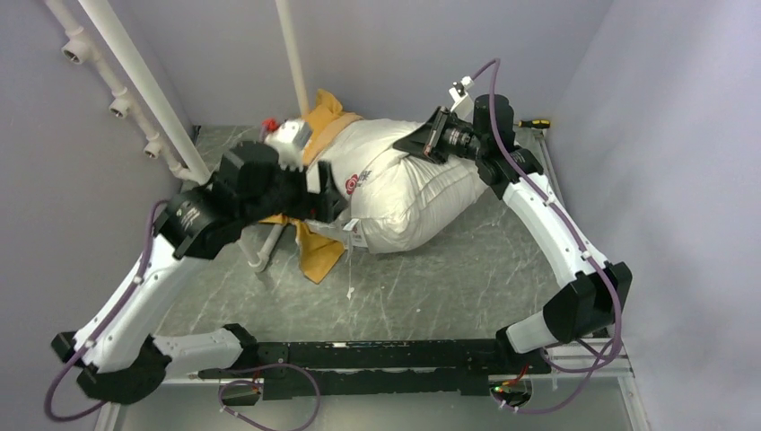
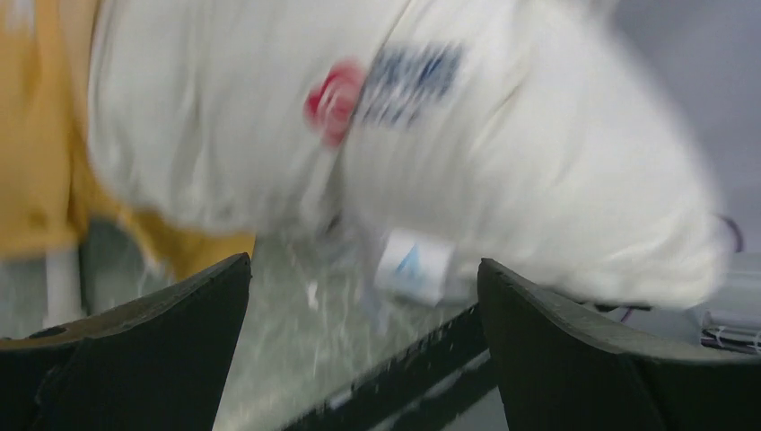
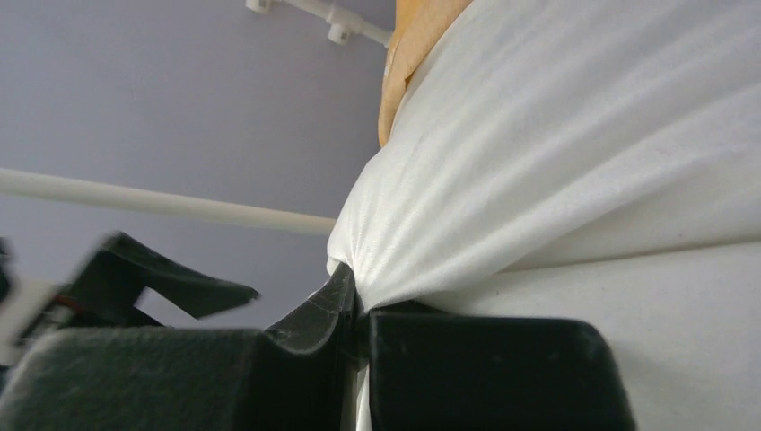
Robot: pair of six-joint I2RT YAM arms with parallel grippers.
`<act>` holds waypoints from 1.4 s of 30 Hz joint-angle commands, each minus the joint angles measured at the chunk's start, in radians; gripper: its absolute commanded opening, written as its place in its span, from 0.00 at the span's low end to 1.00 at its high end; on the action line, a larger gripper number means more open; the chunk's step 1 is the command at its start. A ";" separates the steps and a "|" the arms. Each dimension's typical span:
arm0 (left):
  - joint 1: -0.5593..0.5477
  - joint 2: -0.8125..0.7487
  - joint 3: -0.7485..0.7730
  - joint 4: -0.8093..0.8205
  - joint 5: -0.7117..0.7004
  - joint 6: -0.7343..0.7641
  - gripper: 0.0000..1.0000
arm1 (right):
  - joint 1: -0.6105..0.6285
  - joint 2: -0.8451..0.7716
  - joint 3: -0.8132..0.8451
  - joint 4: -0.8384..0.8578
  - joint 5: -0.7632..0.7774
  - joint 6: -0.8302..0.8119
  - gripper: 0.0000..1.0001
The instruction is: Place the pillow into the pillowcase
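Observation:
The plump white pillow (image 1: 408,184) lies at the back of the table, its red-and-blue logo (image 1: 352,183) facing left. The yellow-orange pillowcase (image 1: 328,121) bunches at its far left end, and more of the case (image 1: 319,251) lies on the table beneath. My right gripper (image 1: 420,142) is shut on a gathered fold of the pillow (image 3: 583,135), pinched at the jaws (image 3: 359,301). My left gripper (image 1: 325,199) stands open just in front of the pillow (image 2: 502,153), near its logo (image 2: 334,101) and its small tag (image 2: 413,267). Nothing lies between its fingers (image 2: 365,263). The pillowcase (image 2: 36,135) shows at the left.
White pipes (image 1: 135,81) slant along the back left wall and a thin pole (image 1: 292,54) rises behind the pillow. The foot of the pipe frame stands by the left arm. A yellow-handled screwdriver (image 1: 537,123) sits at the back right. Walls close in on three sides.

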 commanded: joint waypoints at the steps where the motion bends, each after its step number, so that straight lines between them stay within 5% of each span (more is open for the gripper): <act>1: 0.003 -0.099 -0.253 -0.094 -0.116 -0.210 0.99 | -0.007 0.051 0.117 0.196 0.053 -0.017 0.00; 13: 0.004 -0.083 -0.709 -0.001 -0.176 -0.391 0.99 | -0.014 0.114 0.279 0.169 0.020 0.006 0.00; 17: 0.024 -0.029 -0.822 0.164 -0.193 -0.445 0.99 | -0.018 0.099 0.269 0.182 0.004 0.024 0.00; 28: 0.291 0.107 -0.966 0.645 0.006 -0.316 0.93 | -0.022 0.025 0.145 0.199 -0.015 0.037 0.00; 30: 0.322 0.149 -0.971 0.710 0.067 -0.307 0.85 | -0.024 0.010 0.118 0.194 -0.016 0.034 0.00; 32: 0.332 0.183 -0.960 0.741 0.066 -0.285 0.64 | -0.025 -0.004 0.093 0.187 -0.013 0.029 0.00; 35: 0.333 0.192 -0.933 0.746 0.089 -0.245 0.04 | -0.031 -0.017 0.067 0.148 -0.012 -0.004 0.00; 42: 0.265 0.028 -0.920 0.812 0.343 -0.271 0.00 | -0.048 -0.094 -0.111 0.147 0.001 -0.074 0.00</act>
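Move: The loose lower edge of the pillowcase hangs far beneath my open left hand, some 34 cm down, about 5 cm ahead and 7 cm to its left. From that hand, the pillow's middle is roughly 12 cm ahead, 8 cm right and 24 cm below, and its paper tag about 7 cm ahead, 1 cm right and 30 cm below. From my right hand, still pinching the pillow, the loose edge is about 15 cm left, 7 cm back and 31 cm below. I plunge my open left hand about 34 cm past the pillow's near side, drifting left and back at first, tipping it down some 35 degrees and turning it counter-clockwise. Then I reach about 10 cm forward in under the pillow, shut the fingers on the pillowcase's loose edge and begin lifting. My right hand keeps its pinch on the pillow, easing about 4 cm forward and slightly up, then back. ##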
